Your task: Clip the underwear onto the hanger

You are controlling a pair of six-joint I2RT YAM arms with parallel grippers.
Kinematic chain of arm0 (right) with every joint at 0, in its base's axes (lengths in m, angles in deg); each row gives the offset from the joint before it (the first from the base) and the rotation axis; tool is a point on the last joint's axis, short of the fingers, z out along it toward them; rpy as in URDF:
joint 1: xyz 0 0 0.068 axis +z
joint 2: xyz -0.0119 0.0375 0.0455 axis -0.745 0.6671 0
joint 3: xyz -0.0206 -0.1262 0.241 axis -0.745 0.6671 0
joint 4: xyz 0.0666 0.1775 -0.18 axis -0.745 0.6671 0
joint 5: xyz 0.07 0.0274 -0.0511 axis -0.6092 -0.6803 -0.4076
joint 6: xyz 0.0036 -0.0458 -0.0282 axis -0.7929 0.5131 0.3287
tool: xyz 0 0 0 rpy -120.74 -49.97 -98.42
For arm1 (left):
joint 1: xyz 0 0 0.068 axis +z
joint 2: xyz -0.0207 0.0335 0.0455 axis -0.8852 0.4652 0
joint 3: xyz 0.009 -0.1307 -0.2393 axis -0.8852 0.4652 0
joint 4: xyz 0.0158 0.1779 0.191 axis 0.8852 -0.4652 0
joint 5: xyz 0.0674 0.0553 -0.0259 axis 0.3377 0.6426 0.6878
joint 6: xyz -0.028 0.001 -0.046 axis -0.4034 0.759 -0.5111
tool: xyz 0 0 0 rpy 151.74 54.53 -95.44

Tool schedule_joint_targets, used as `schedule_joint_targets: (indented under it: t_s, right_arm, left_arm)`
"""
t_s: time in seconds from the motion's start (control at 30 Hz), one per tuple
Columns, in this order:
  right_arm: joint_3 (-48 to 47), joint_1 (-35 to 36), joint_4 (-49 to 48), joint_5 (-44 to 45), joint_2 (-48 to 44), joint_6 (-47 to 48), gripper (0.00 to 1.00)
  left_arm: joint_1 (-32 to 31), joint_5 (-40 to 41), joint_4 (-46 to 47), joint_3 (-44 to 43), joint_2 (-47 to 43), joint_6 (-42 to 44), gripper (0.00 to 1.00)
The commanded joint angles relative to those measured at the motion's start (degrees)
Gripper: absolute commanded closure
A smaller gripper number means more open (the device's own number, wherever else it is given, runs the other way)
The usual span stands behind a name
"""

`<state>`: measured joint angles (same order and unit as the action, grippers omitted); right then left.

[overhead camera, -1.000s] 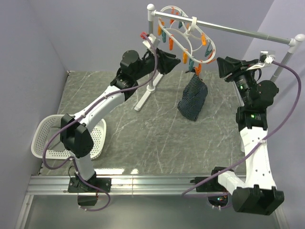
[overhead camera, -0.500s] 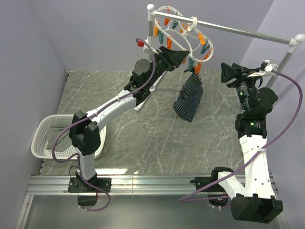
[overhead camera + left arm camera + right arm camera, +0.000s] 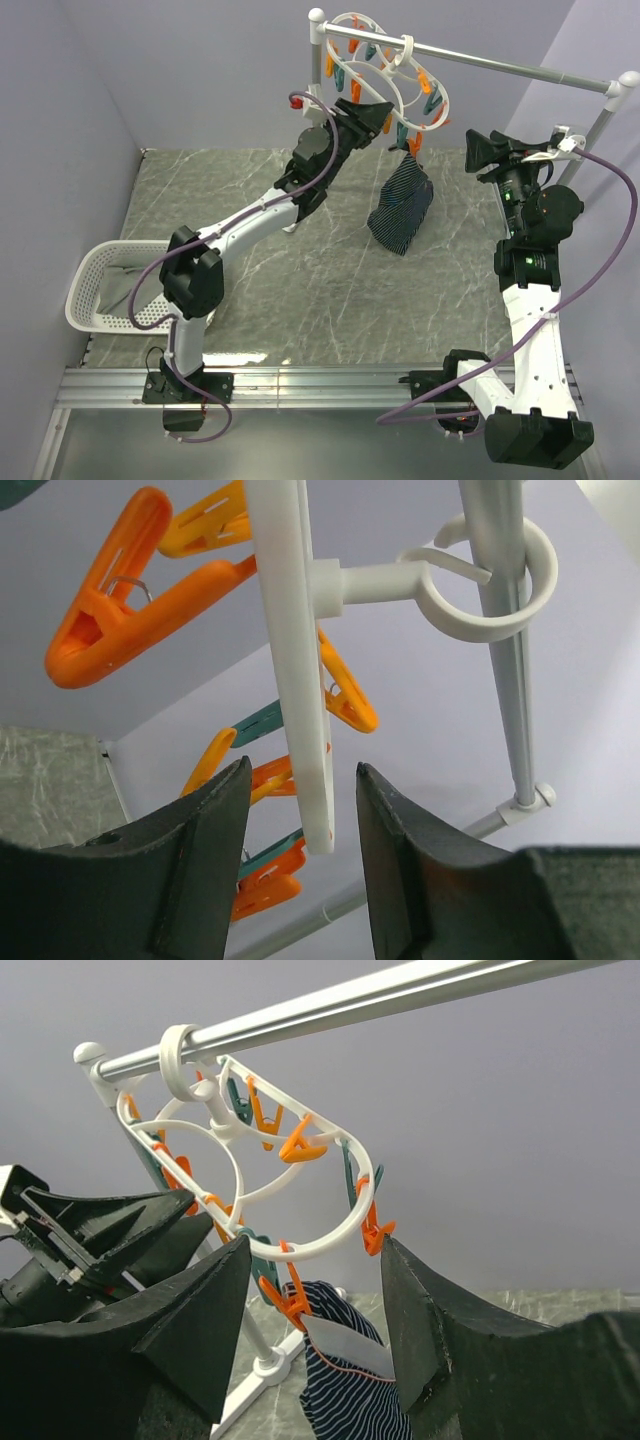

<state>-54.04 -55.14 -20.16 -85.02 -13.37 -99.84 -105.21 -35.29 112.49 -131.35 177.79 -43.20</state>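
The white hanger (image 3: pixel 404 48) hangs by its hook from the rail, with orange and teal pegs dangling below it. The navy striped underwear (image 3: pixel 402 208) hangs from one orange peg (image 3: pixel 291 1301) at its waistband and shows in the right wrist view (image 3: pixel 360 1400). My left gripper (image 3: pixel 375 115) is raised under the hanger and open. In the left wrist view the white ring (image 3: pixel 285 630) passes between its fingertips without touching them. My right gripper (image 3: pixel 482 150) is open to the right of the hanger. Its jaws frame the ring (image 3: pixel 366 1192) and the underwear from a distance.
The grey metal rail (image 3: pixel 500 62) spans two white posts, and its left post (image 3: pixel 318 60) stands just behind my left arm. A white basket (image 3: pixel 92 300) holding a grey-green cloth (image 3: pixel 120 275) sits at the table's left edge.
My left arm has stretched right, bringing its open jaws around the hanger ring. My right gripper has pulled back slightly. The underwear has swung a little on its peg.
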Motion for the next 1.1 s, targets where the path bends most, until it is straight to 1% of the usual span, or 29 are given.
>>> schedule_joint_targets:
  t_s: [0.0, 0.1, 0.2, 0.23, 0.3, 0.33, 0.4, 0.43, 0.57, 0.6, 0.67, 0.7, 0.77, 0.8, 0.93, 0.97, 1.07]
  right_arm:
    - [-0.09, 0.3, -3.44, 0.04, -0.42, -0.12, 0.38]
    - [-0.18, 0.3, -3.53, -0.75, -0.15, -0.29, 0.38]
    - [0.0, 0.3, -3.71, -1.81, 0.2, -0.03, 0.38]
    - [0.0, 0.3, -3.71, -2.07, 0.2, -0.03, 0.38]
    - [-0.35, 0.3, -3.45, -2.16, 0.64, -0.03, 0.38]
    - [-0.44, 0.22, -3.27, -2.25, 0.81, 0.06, 0.38]
    - [-0.62, 0.3, -3.18, -2.51, 1.08, -0.55, 0.38]
    - [-0.7, 0.3, -3.27, -2.6, 1.25, -0.82, 0.38]
    - [-1.06, 0.22, -3.36, -3.39, 1.87, -2.92, 0.38]
    - [-1.32, 0.22, -3.27, -3.39, 2.05, -3.89, 0.38]
    - [-1.58, 0.22, -3.35, -4.18, 2.31, -4.86, 0.38]
    - [-1.76, 0.22, -3.44, -4.18, 2.48, -5.73, 0.38]
    - [-2.28, 0.22, -3.53, -4.36, 2.92, -7.14, 0.38]
    - [-2.46, 0.22, -3.36, -4.36, 3.27, -8.54, 0.37]
    - [-4.21, 0.22, -0.56, -2.43, 5.64, -13.2, 0.36]
    - [-4.74, 0.22, 0.24, -2.51, 6.26, -14.08, 0.36]
    - [-5.63, 0.22, 0.86, -3.48, 7.76, -16.9, 0.39]
  left_arm:
    - [-0.39, 2.35, 1.4, -4.39, 0.96, -1.52, 0.49]
    - [-0.31, 1.65, 3.42, -5.36, 2.19, -1.61, 0.52]
    - [-0.13, 0.33, 5.44, -6.15, 3.07, -0.65, 0.6]
    - [0.13, -0.19, 5.62, -7.02, 3.68, -0.47, 0.68]
    - [1.01, -2.13, 4.83, -8.43, 4.21, -0.91, 0.76]
    - [1.36, -3.09, 4.4, -8.79, 4.65, -1.26, 0.83]
    - [2.15, -6.34, 3.51, -8.88, 4.48, -1.96, 0.93]
    - [2.94, -7.57, 3.08, -8.79, 4.13, -2.66, 1.0]
    - [5.49, -16.35, 0.88, -8.7, 3.25, -5.38, 1.0]
    - [6.63, -20.29, -0.08, -8.53, 2.9, -6.17, 1.0]
    - [7.69, -24.7, -1.4, -8.96, 2.89, -8.02, 1.0]
    - [8.74, -28.46, -3.58, -9.66, 2.98, -8.46, 1.0]
    - [9.8, -32.26, -4.92, -10.46, 3.16, -10.22, 1.0]
    - [10.59, -36.37, -5.88, -11.68, 3.5, -10.75, 1.0]
    - [11.65, -44.12, -7.56, -15.03, 5.0, -13.38, 1.0]
    - [11.74, -44.84, -7.56, -15.12, 5.0, -13.47, 1.0]
    - [11.65, -48.17, -6.42, -15.03, 4.91, -14.79, 1.0]
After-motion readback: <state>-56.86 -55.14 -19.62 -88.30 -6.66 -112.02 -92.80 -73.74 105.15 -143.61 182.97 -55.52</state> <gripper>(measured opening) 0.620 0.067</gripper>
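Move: Just ahead of the left hand's open fingers, about 2 cm forward and 1 cm to its right, is the near-left rim of the hanger, at almost its height. A left orange clip hangs from that rim roughly 4 cm ahead and 4 cm left, 2 cm lower. The underwear, already clipped, hangs about 7 cm right, 4 cm back and 17 cm below. From the right hand, the rim spot is some 17 cm left and 7 cm ahead, about level. The left fingers shut on the hanger's near-left rim and pinch it as the hand eases about 2 cm forward. Keeping that grip, the hand turns nearly 30 degrees clockwise and swings the rim round, going some 3 cm left while drawing back. The open right hand creeps about 3 cm forward, sinking slightly and rolling its left side up. ##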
